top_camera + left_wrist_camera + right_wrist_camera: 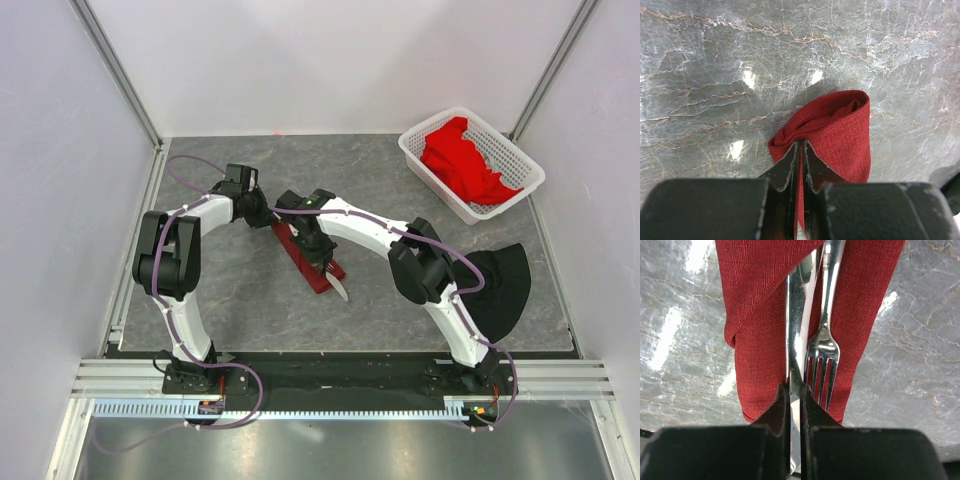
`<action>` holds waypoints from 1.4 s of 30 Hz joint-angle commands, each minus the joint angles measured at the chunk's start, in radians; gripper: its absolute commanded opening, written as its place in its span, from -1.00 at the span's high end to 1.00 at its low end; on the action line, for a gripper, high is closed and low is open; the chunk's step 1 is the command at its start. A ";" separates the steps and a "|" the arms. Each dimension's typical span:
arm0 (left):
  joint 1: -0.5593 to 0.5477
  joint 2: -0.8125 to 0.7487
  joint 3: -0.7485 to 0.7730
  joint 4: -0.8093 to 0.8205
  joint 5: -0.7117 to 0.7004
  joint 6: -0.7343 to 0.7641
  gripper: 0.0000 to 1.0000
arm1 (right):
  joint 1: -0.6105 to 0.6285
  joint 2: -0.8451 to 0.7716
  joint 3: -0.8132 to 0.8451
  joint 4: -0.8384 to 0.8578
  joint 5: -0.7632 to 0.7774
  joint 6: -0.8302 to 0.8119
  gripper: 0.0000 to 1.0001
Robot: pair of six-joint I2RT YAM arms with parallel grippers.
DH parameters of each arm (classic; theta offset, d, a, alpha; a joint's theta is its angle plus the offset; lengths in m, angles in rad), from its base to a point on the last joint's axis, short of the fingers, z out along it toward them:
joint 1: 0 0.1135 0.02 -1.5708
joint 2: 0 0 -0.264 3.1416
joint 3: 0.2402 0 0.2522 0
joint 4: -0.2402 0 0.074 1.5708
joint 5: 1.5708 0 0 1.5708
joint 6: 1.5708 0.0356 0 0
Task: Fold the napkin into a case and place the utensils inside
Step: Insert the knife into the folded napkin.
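Observation:
The napkin (300, 255) lies mid-table, folded into a long, narrow maroon case. In the left wrist view, my left gripper (801, 143) is shut on a raised fold at the end of the napkin (842, 125), which bulges open there. My right gripper (796, 388) is shut on the knife (797, 315). The knife lies along the napkin (757, 340) beside the fork (823, 352), and both run up under a cloth flap. From above, the left gripper (268, 216) is at the case's far end and the right gripper (320, 258) near its near end, where the knife tip (342, 291) sticks out.
A white lattice basket (434, 185) holding bright red cloths (465, 160) stands at the back right. A black cloth (502, 285) lies at the right, beside the right arm. Metal frame rails run along the table's left, right and near edges.

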 commanded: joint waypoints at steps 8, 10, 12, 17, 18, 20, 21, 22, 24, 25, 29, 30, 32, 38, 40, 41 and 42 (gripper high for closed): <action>0.002 -0.017 -0.012 0.012 0.007 0.006 0.82 | -0.005 0.002 0.074 0.028 -0.018 0.026 1.00; 0.002 -0.018 -0.015 0.013 0.006 0.008 0.82 | -0.005 0.011 0.106 0.028 -0.013 0.029 1.00; 0.002 -0.018 -0.017 0.012 0.004 0.009 0.82 | -0.008 0.025 0.135 0.028 -0.008 0.031 1.00; 0.002 -0.021 -0.017 0.010 0.009 0.008 0.82 | -0.023 0.063 0.172 0.028 -0.028 0.029 1.00; 0.002 -0.021 -0.017 0.010 0.009 0.008 0.82 | -0.025 0.068 0.179 0.033 -0.030 0.028 1.00; 0.002 -0.026 -0.018 0.010 0.008 0.008 0.82 | -0.028 0.080 0.187 0.039 -0.030 0.028 1.00; 0.002 -0.026 -0.020 0.012 0.006 0.008 0.82 | -0.028 0.086 0.192 0.043 -0.033 0.029 1.00; 0.002 -0.024 -0.021 0.010 0.007 0.008 0.82 | -0.031 0.092 0.198 0.046 -0.033 0.029 1.00; 0.002 -0.026 -0.020 0.012 0.009 0.008 0.82 | -0.035 0.101 0.207 0.059 -0.033 0.032 1.00; 0.002 -0.027 -0.020 0.010 0.011 0.008 0.82 | -0.038 0.101 0.212 0.063 -0.034 0.034 1.00; 0.002 -0.027 -0.023 0.012 0.011 0.008 0.82 | -0.046 0.115 0.235 0.083 -0.039 0.038 1.00; 0.002 -0.026 -0.021 0.010 0.011 0.008 0.83 | -0.046 0.118 0.239 0.085 -0.041 0.038 1.00; 0.002 -0.029 -0.023 0.012 0.011 0.008 0.83 | -0.046 0.127 0.245 0.086 -0.039 0.037 1.00; 0.001 -0.032 -0.023 0.012 0.014 0.006 0.82 | -0.046 0.150 0.274 0.096 -0.068 0.041 1.00; -0.001 -0.032 -0.023 0.012 0.014 0.006 0.82 | -0.046 0.154 0.285 0.099 -0.067 0.046 1.00; -0.001 -0.029 -0.024 0.012 0.014 0.006 0.83 | -0.046 0.158 0.297 0.099 -0.070 0.049 1.00; -0.001 -0.030 -0.025 0.012 0.014 0.006 0.83 | -0.046 0.160 0.302 0.099 -0.074 0.057 1.00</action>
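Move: The right gripper already holds the knife, its handle leading towards the pocket mouth of the folded napkin, about 5 cm ahead and 4 cm left, roughly level with the hand. The fork's tines lie close by, some 1 cm ahead and 1 cm right, and the napkin's near edge is about 3 cm back and 1 cm right. For the left gripper, at the napkin's far end, that pocket mouth lies some 7 cm back and 8 cm right. Keep the knife pinched in the right gripper and push it handle-first into the napkin pocket, forward and left along the strip by about 7 cm. Arch up a little over 1 cm early on, settle back to the starting height and carry on until the fingertips reach the fold, tilting some 10 degrees. Hold the left gripper still, shut on the far end. ##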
